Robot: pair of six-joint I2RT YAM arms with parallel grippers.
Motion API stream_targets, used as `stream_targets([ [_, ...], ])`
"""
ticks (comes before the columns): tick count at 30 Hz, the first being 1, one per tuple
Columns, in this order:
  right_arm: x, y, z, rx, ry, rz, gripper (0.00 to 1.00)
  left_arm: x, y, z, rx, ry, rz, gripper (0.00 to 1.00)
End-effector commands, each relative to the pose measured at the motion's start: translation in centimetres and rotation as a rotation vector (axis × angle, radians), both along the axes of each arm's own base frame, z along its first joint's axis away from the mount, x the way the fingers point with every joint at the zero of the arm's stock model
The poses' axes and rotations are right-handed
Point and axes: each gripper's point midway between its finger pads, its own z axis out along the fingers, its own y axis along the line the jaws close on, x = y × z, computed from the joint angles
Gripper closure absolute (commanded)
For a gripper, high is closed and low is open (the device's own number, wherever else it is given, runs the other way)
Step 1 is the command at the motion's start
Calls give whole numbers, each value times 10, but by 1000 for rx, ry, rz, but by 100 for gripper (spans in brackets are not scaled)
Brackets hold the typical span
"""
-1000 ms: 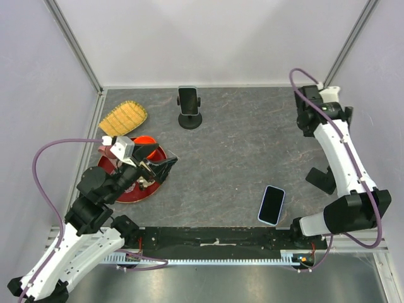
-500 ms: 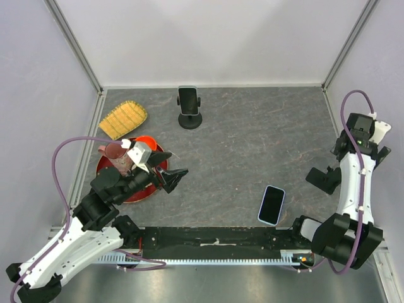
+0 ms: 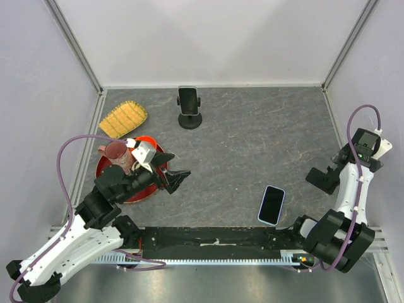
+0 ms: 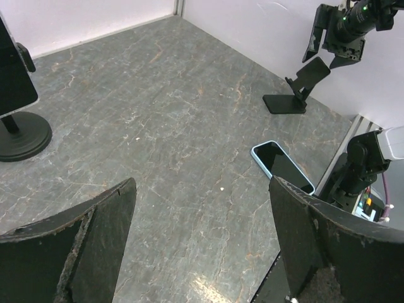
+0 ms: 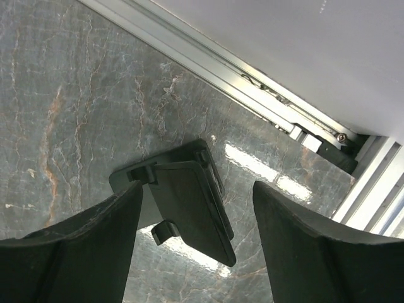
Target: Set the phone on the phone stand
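The phone (image 3: pixel 272 205), dark with a pale blue rim, lies flat near the table's front edge; the left wrist view shows the phone (image 4: pixel 282 167) too. The empty black phone stand (image 3: pixel 320 180) sits by the right wall. My right gripper (image 3: pixel 344 165) hovers over it, open. In the right wrist view the stand (image 5: pixel 189 208) lies below and between the fingers, untouched by my right gripper (image 5: pixel 196 252). My left gripper (image 3: pixel 177 178) is open and empty at centre left, above bare tabletop, as the left wrist view also shows of my left gripper (image 4: pixel 202 186).
A second stand (image 3: pixel 189 108) at the back centre holds a dark phone upright. A red dish (image 3: pixel 156 183) with a maroon cup (image 3: pixel 117 151) sits under the left arm. A yellow woven tray (image 3: pixel 123 118) lies at back left. Walls close three sides.
The right arm swung from the back right corner down to hover over the stand by the right wall. The left gripper shifted a little right and forward.
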Motion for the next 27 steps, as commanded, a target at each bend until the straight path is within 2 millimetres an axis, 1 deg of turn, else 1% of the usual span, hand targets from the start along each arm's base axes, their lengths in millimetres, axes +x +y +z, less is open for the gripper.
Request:
stream_targets([
  [1,9,-2,8,1,-109,-29,28,-2,-5,7,-2,-47,-33,8],
  [3,10,2,7,12,-128,-21,32,0,-6,5,2,-42,-32,8],
  [7,6,7,2,23,-141,-30,33,-1,-9,3,8,-32,-43,8],
  [11,6,9,5,26,-169,-34,36,0,-11,-1,15,-20,-46,8],
  [13,8,10,7,25,-179,-30,43,1,-11,-2,18,-18,-46,8],
  [17,10,11,7,35,-190,-29,47,2,-11,-5,23,-10,-43,8],
  [19,12,13,8,44,-201,-26,52,2,-11,-6,25,-8,-41,9],
  [22,16,15,10,60,-224,-18,61,2,-11,-6,26,-6,-41,9],
  [24,19,15,12,59,-239,-11,63,3,-11,-6,28,-5,-40,9],
  [27,22,14,17,55,-260,-16,71,3,-12,-6,28,-5,-38,9],
])
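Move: The square-based black stand sits right under the open right fingers: its middle is about 3 cm to the left of the hand, 1 cm back and some 5 cm below. The blue-rimmed phone lies about 22 cm to the hand's left and 11 cm back, and the side rail runs some 7 cm to its right, both at table height. From the left hand the stand is about 50 cm to the right, 4 cm ahead and 25 cm below. The right fingers close around the tilted plate of the square-based stand, one on either side of it, from wide open to about a third open, and touch it. Meanwhile the hand eases only about 1.5 cm to the left, keeping its height, and tips back by roughly 10 degrees so that the fingers point a little less steeply down. ##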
